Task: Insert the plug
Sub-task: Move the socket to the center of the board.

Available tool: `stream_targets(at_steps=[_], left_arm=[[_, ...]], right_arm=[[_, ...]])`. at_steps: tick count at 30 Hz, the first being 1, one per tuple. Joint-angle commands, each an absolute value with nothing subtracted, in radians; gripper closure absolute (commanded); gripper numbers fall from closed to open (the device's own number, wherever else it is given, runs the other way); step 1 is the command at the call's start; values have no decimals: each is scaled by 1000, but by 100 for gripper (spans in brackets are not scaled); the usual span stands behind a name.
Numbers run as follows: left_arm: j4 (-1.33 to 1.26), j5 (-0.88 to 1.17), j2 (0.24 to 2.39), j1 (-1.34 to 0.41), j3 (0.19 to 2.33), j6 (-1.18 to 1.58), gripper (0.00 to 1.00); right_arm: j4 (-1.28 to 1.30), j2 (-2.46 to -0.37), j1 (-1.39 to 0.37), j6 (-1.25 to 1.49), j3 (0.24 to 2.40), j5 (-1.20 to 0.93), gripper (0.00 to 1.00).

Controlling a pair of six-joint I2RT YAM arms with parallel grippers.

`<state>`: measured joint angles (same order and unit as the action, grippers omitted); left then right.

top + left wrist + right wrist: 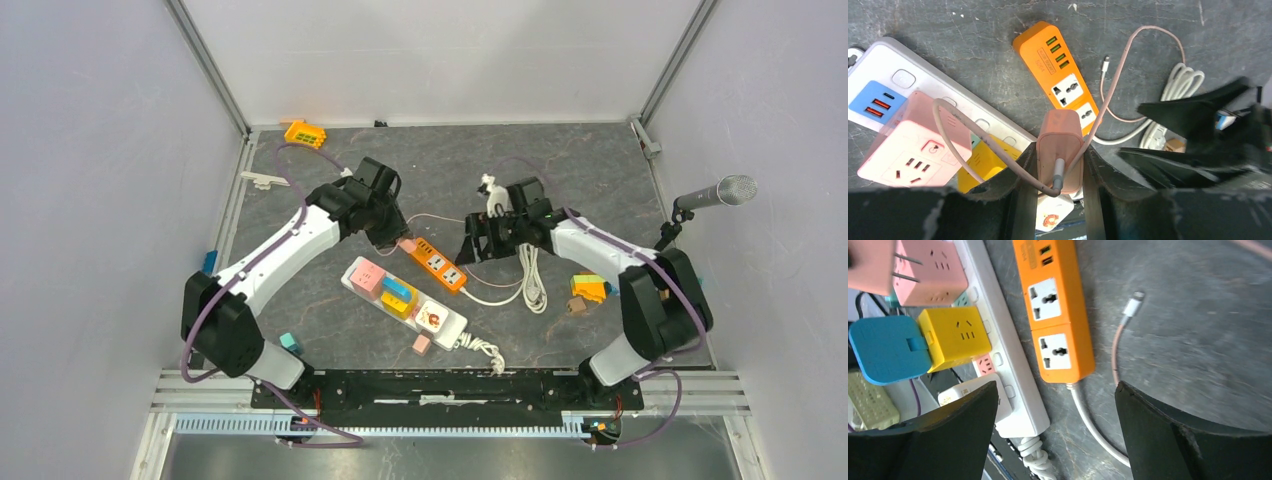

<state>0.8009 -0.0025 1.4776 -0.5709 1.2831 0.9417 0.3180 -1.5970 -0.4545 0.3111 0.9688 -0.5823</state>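
Note:
My left gripper (pixel 1060 172) is shut on the salmon-pink plug (pixel 1060 142). Its pink cable loops out from the plug's back and ends in a loose connector (pixel 1105 64) on the table. The plug hangs above the orange power strip (pixel 1060 75), over the USB end farthest from me; seen from above the plug (pixel 407 243) is at that strip's (pixel 440 266) left end. In the right wrist view the plug (pixel 868 265) shows two bare prongs, clear of any socket. My right gripper (pixel 1056 386) stands open over the orange strip's (pixel 1058 320) cord end, holding nothing.
A white power strip (pixel 455 322) lies beside the orange one and carries a pink cube (pixel 935 267), a yellow cube (pixel 955 337), a blue adapter (pixel 888 347) and a white adapter (pixel 434 316). A coiled white cord (pixel 533 280) and small blocks (pixel 588 288) lie at right; a microphone (pixel 720 192) stands beyond.

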Motion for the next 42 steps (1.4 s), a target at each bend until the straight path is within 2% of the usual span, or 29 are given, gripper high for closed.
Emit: stream_targets(at_steps=[1, 15, 22, 25, 31, 42], left_arm=[[763, -101, 1521, -617, 1338, 982, 98], [1069, -346, 1764, -691, 1469, 1121, 98], [1122, -373, 1899, -698, 1546, 1146, 98], [1097, -365, 1965, -706, 1604, 1124, 98], [952, -310, 2064, -725, 1699, 1057, 98], [872, -184, 2263, -741, 2011, 994, 98]], right_arm=[[283, -1501, -383, 329, 923, -540, 10], [384, -1501, -345, 254, 892, -472, 11], [427, -1482, -336, 230, 883, -438, 13], [449, -1471, -333, 212, 865, -437, 18], [537, -1515, -333, 142, 843, -509, 38], [546, -1647, -400, 134, 825, -797, 44]])
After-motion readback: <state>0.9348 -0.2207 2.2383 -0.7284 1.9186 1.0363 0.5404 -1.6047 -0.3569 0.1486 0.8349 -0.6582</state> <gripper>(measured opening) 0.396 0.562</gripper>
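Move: The orange socket lies slantwise on the board, its middle about 3 cm ahead of the left hand, 7 cm to its right and 14 cm below. From that same hand, which holds the pink plug, the yellow cube on the power strip is about 6 cm back, 1 cm left and 11 cm down; the pink cube is 2 cm back and 7 cm left. From the open right hand, the socket's middle is roughly 6 cm left, 1 cm ahead and 6 cm below; the coiled cord is about 13 cm right and 2 cm back. The orange socket is pushed along by its left side: the left hand, still gripping the pink plug, drops about 11 cm first, its left side rolling up, then sweeps roughly 10 cm right and 8 cm forward with plug and fingertips against it. The right hand moves off to the right, then back and down, ending over the board short of the socket's near end, its fingers partly closing. ##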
